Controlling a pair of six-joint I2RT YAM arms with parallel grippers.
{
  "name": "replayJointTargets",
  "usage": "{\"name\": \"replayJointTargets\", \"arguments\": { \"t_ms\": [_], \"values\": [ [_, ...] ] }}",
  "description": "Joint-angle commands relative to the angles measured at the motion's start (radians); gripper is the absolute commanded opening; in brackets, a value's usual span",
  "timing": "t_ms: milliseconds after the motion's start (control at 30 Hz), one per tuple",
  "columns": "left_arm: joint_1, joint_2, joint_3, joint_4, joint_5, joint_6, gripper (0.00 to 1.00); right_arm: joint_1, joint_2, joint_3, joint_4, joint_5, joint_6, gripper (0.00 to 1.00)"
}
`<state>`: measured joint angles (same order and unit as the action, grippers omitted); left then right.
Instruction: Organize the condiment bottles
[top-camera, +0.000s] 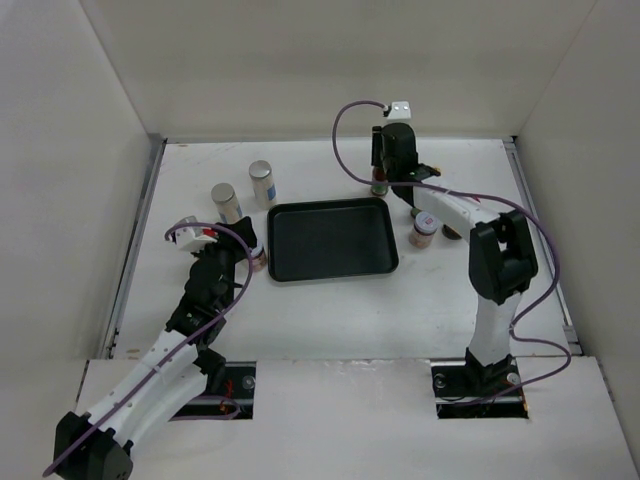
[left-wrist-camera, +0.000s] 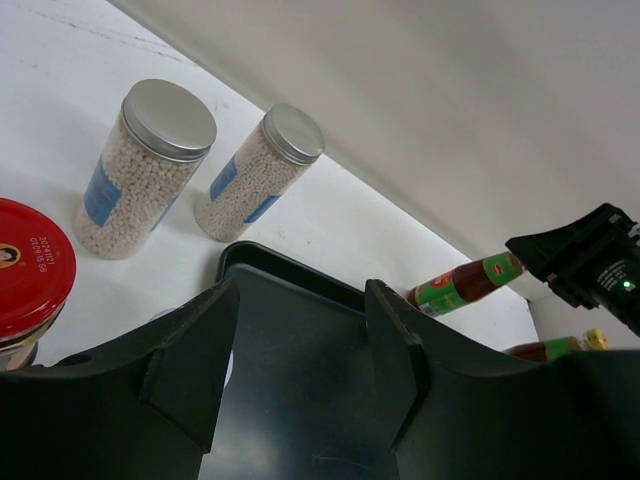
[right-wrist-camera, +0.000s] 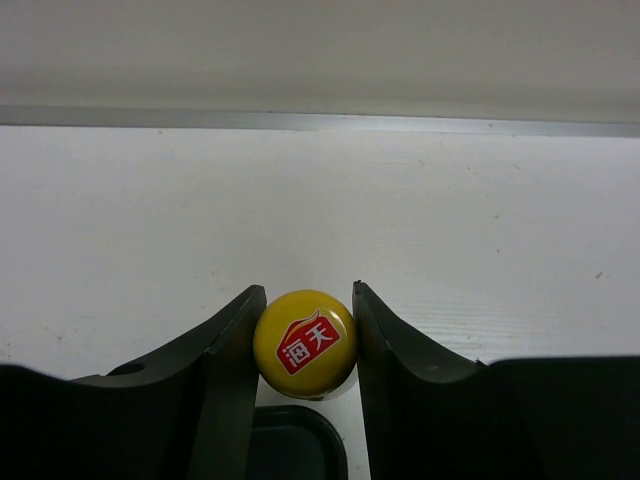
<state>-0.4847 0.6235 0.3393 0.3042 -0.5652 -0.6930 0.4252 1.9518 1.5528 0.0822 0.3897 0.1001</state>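
My right gripper (right-wrist-camera: 306, 300) is shut on the yellow cap (right-wrist-camera: 305, 343) of a slim green-labelled sauce bottle (top-camera: 379, 185) just behind the black tray's far right corner. The bottle also shows in the left wrist view (left-wrist-camera: 465, 285). A second sauce bottle (left-wrist-camera: 545, 350) stands close by. Two white silver-lidded shakers (top-camera: 227, 203) (top-camera: 262, 183) stand left of the tray's back. My left gripper (left-wrist-camera: 300, 300) is open and empty over the tray's left edge, beside a red-capped jar (left-wrist-camera: 30, 265). Another red-capped jar (top-camera: 423, 233) stands right of the tray.
The black tray (top-camera: 330, 262) lies in the middle of the white table and holds nothing. White walls close the table in at the back and both sides. The right arm (top-camera: 500, 260) reaches over the area right of the tray.
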Motion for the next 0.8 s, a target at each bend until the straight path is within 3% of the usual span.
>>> {"name": "replayJointTargets", "arguments": {
  "t_ms": [0, 367, 767],
  "values": [
    [0.007, -0.008, -0.02, 0.064, 0.03, -0.005, 0.53, 0.033, -0.171, 0.013, 0.212, 0.063, -0.053, 0.33],
    [0.019, -0.001, -0.043, 0.119, 0.073, 0.0, 0.55, 0.149, -0.31, -0.155, 0.249, 0.055, -0.05, 0.33],
    [0.022, 0.001, -0.049, 0.131, 0.087, -0.003, 0.55, 0.243, -0.225, -0.209, 0.294, 0.02, 0.047, 0.33]
  ]
}}
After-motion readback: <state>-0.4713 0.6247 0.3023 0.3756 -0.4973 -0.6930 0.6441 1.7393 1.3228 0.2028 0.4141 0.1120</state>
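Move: The sauce bottle is already gripped by its upper end in the right hand. The tray it is headed for has its middle about 16 cm back and 15 cm left of that hand, some 16 cm below. The second sauce bottle stands 8 cm back and 11 cm right, the spice jar about 17 cm back and 10 cm right. For the idle left hand, the tray's middle is roughly 10 cm ahead, 21 cm right and 18 cm below. The sauce bottle, kept upright in the right hand's closed grip, is lifted about 9 cm while drawn back towards the tray and increasingly to the left, then lowered some 6 cm over the tray's far part. It travels about 8.5 cm back and as much left overall; the hand swings about 10 degrees counter-clockwise and its fingertips tip up, then partly level again. ##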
